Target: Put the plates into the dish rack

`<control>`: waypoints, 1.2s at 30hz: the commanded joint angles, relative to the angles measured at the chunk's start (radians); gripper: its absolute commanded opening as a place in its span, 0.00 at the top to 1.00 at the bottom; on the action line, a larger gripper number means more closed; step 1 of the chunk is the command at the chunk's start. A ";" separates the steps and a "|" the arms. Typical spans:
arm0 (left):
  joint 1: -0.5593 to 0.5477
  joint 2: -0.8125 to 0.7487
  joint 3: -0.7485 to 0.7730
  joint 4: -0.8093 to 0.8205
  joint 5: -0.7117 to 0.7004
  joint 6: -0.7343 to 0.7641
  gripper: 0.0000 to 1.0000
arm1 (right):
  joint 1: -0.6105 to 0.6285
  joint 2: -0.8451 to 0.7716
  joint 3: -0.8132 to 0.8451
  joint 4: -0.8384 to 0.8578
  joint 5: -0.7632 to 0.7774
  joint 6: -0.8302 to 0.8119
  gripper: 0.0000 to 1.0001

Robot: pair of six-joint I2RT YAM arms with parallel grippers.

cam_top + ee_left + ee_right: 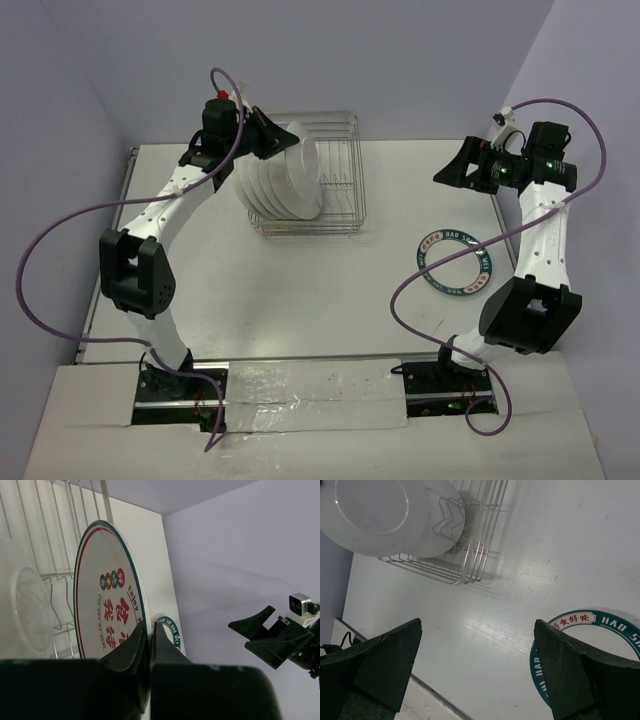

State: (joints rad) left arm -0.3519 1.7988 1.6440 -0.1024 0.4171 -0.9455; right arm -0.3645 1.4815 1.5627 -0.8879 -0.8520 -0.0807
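Note:
The dish rack (pixel 335 180) stands at the back of the table, with several white plates (pixel 275 190) upright in its left part. My left gripper (pixel 272 138) is shut on the rim of one more plate (pixel 305 165), held on edge over the rack beside the others. In the left wrist view that plate (pixel 107 605) shows red characters and a teal rim, with my left gripper (pixel 148 626) clamped on its edge. Another plate (pixel 455 262) with a teal lettered rim lies flat on the table at the right. My right gripper (pixel 452 168) hovers open behind it, holding nothing.
In the right wrist view the open right gripper (pixel 477 625) hangs over bare table between the rack (pixel 475 555) and the flat plate (pixel 615 622). The rack's right half holds only wire prongs (pixel 340 150). Purple walls close in behind and on both sides.

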 commanded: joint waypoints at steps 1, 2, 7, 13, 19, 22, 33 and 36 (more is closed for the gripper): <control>0.008 0.017 0.014 0.093 0.020 -0.035 1.00 | -0.007 0.002 -0.009 0.001 0.002 -0.021 0.00; 0.008 0.022 0.014 0.093 0.022 -0.035 1.00 | -0.007 0.002 -0.012 0.003 0.002 -0.022 0.00; 0.010 0.053 0.027 0.122 0.028 -0.032 1.00 | -0.007 0.005 -0.033 0.004 0.013 -0.033 0.00; 0.010 0.086 0.019 0.130 0.023 -0.042 1.00 | -0.007 0.017 -0.035 0.006 0.016 -0.039 0.00; 0.011 0.123 0.025 0.121 0.012 -0.047 0.89 | -0.007 0.026 -0.033 -0.005 0.039 -0.065 0.00; 0.011 0.132 0.031 0.113 0.002 -0.038 0.78 | -0.007 0.031 -0.036 -0.011 0.050 -0.077 0.00; 0.024 0.096 0.098 0.007 -0.090 0.088 0.24 | -0.007 0.014 -0.062 -0.017 0.125 -0.140 0.00; 0.022 0.082 0.158 -0.046 -0.161 0.158 0.12 | -0.007 0.019 -0.070 -0.029 0.191 -0.192 0.00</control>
State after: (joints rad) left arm -0.3325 1.9457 1.6989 -0.1226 0.3370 -0.8772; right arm -0.3645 1.5112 1.5005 -0.9081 -0.7238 -0.2073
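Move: My left hand pinches a plate by its upper rim over the dish rack. Its slot's middle lies some 3 cm back, 3 cm right and 14 cm below that hand. The nearest racked plate stands about 4 cm left of the slot and level with it; the rack's right side is about 14 cm right of the slot. From my empty right hand, the green-rimmed plate on the table lies roughly 8 cm back, 2 cm right and 24 cm down. With my left hand I lower the held plate about 7 cm into the rack, easing some 3 cm forward, then open the fingers wide to let go of its rim and start edging forward and up. Meanwhile my open right hand sinks about 5 cm and drifts slightly right, towards the green-rimmed plate, rolling slightly so its left side drops. ##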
